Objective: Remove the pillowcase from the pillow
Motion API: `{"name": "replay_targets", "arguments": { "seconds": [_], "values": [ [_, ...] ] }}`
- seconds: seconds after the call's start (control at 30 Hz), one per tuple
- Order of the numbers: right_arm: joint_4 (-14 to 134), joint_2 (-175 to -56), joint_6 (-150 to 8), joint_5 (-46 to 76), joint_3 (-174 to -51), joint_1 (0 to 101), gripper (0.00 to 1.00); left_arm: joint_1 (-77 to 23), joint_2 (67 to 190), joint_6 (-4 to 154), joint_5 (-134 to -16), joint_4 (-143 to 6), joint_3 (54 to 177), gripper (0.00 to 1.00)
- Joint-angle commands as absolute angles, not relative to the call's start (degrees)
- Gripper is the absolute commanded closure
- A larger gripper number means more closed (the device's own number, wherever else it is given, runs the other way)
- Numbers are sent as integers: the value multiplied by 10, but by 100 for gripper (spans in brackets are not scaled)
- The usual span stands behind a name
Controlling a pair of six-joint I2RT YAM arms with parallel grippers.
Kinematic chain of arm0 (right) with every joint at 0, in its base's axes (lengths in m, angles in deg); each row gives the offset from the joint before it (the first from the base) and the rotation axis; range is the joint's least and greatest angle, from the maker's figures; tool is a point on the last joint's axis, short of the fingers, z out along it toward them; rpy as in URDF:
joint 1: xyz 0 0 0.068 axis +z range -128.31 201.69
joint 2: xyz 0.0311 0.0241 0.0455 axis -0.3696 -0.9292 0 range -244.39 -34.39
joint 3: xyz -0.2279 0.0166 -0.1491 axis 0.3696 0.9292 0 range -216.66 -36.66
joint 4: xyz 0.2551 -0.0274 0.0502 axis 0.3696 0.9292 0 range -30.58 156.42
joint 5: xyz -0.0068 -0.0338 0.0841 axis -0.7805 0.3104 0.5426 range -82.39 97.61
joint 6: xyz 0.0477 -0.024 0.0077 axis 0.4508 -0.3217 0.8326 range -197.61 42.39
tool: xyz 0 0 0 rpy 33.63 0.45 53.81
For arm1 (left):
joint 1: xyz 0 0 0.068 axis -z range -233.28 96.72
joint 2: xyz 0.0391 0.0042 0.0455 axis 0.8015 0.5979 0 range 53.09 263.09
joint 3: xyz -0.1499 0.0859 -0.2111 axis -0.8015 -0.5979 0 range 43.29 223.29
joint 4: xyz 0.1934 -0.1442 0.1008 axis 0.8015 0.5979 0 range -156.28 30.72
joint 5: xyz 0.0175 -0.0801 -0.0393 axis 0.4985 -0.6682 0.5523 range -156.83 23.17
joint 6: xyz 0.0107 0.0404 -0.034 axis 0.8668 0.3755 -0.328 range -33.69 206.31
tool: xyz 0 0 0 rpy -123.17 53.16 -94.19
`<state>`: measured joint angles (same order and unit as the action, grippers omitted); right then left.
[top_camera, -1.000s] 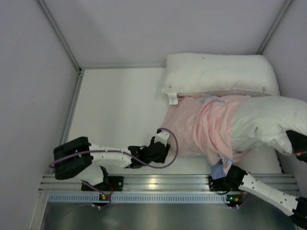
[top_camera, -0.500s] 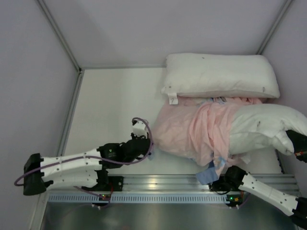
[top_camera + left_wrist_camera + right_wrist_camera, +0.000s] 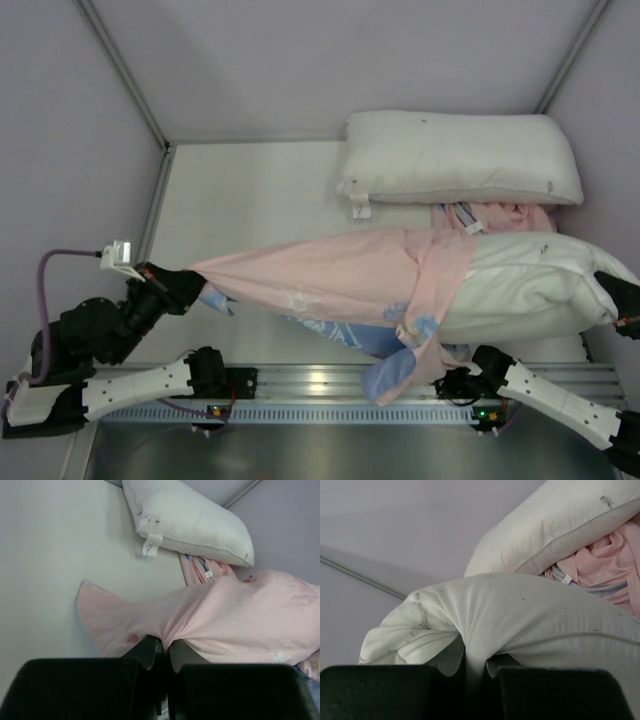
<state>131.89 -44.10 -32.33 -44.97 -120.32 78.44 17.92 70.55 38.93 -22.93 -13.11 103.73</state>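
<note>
The pillowcase (image 3: 340, 285), pink side up, is stretched into a long band across the table, with a blue flap (image 3: 388, 376) hanging at the front. My left gripper (image 3: 172, 287) is shut on its left end, and the left wrist view shows the pink cloth (image 3: 235, 615) bunched between the shut jaws (image 3: 164, 647). The white pillow (image 3: 530, 290) sticks out of the case at the right, its left part still covered. At the far right edge, my right gripper (image 3: 612, 296) is shut on the pillow's end; a fold of the speckled pillow (image 3: 535, 615) runs into the jaws (image 3: 475, 662).
A second white pillow (image 3: 460, 155) with a corner tag (image 3: 360, 208) lies along the back wall. A crumpled pink cloth (image 3: 495, 215) sits between it and the held pillow. Walls close in on the left, back and right. The aluminium rail (image 3: 330, 385) runs along the near edge.
The left gripper closed on the pillowcase's left edge and drew far back to the left, pulling the case out long and flat. The pillow end in the right gripper stayed put.
</note>
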Motion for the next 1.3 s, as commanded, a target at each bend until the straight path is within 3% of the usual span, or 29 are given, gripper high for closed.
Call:
{"name": "replay_targets", "arguments": {
  "seconds": [0.0, 0.27, 0.7, 1.27],
  "values": [
    [1286, -424, -341, -542, -1214, 788, 100, 175, 664, 370, -135, -9, 1101, 100],
    [1285, -438, -351, -566, -1220, 790, 100, 166, 636, 362, -88, 118, 1236, 100],
    [1285, -437, -356, -586, -1210, 797, 100, 90, 665, 465, -57, 200, 1462, 100],
    [1304, -417, -362, -615, -1237, 796, 100, 63, 678, 511, -73, 201, 1518, 100]
  ]
}}
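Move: The left hand already holds the bunched closed end of the pink pillowcase; the pillow stuffed in its other end lies about 45 cm to its right, 2 cm back and 10 cm lower. The case's open hem is some 38 cm to the right, 2 cm back and 8 cm down. From the right hand, clamped on the pillow's bare end, the pillow's middle is roughly 17 cm left, level fore-and-aft and 14 cm below; the spare pillow lies 41 cm ahead, 12 cm left and 33 cm down. Keeping the pinched end of the pillowcase shut in its fingers, the left hand pulls it away from the pillow, some 18 cm to the left while rising about 9 cm and drawing back about 7, quick at first and nearly halting for the last third as the wrist turns slightly counter-clockwise and tips up. The right hand keeps its grip on the bare end of the pillow as an anchor, shifting only about 2 cm left towards the pull and turning a few degrees counter-clockwise. ##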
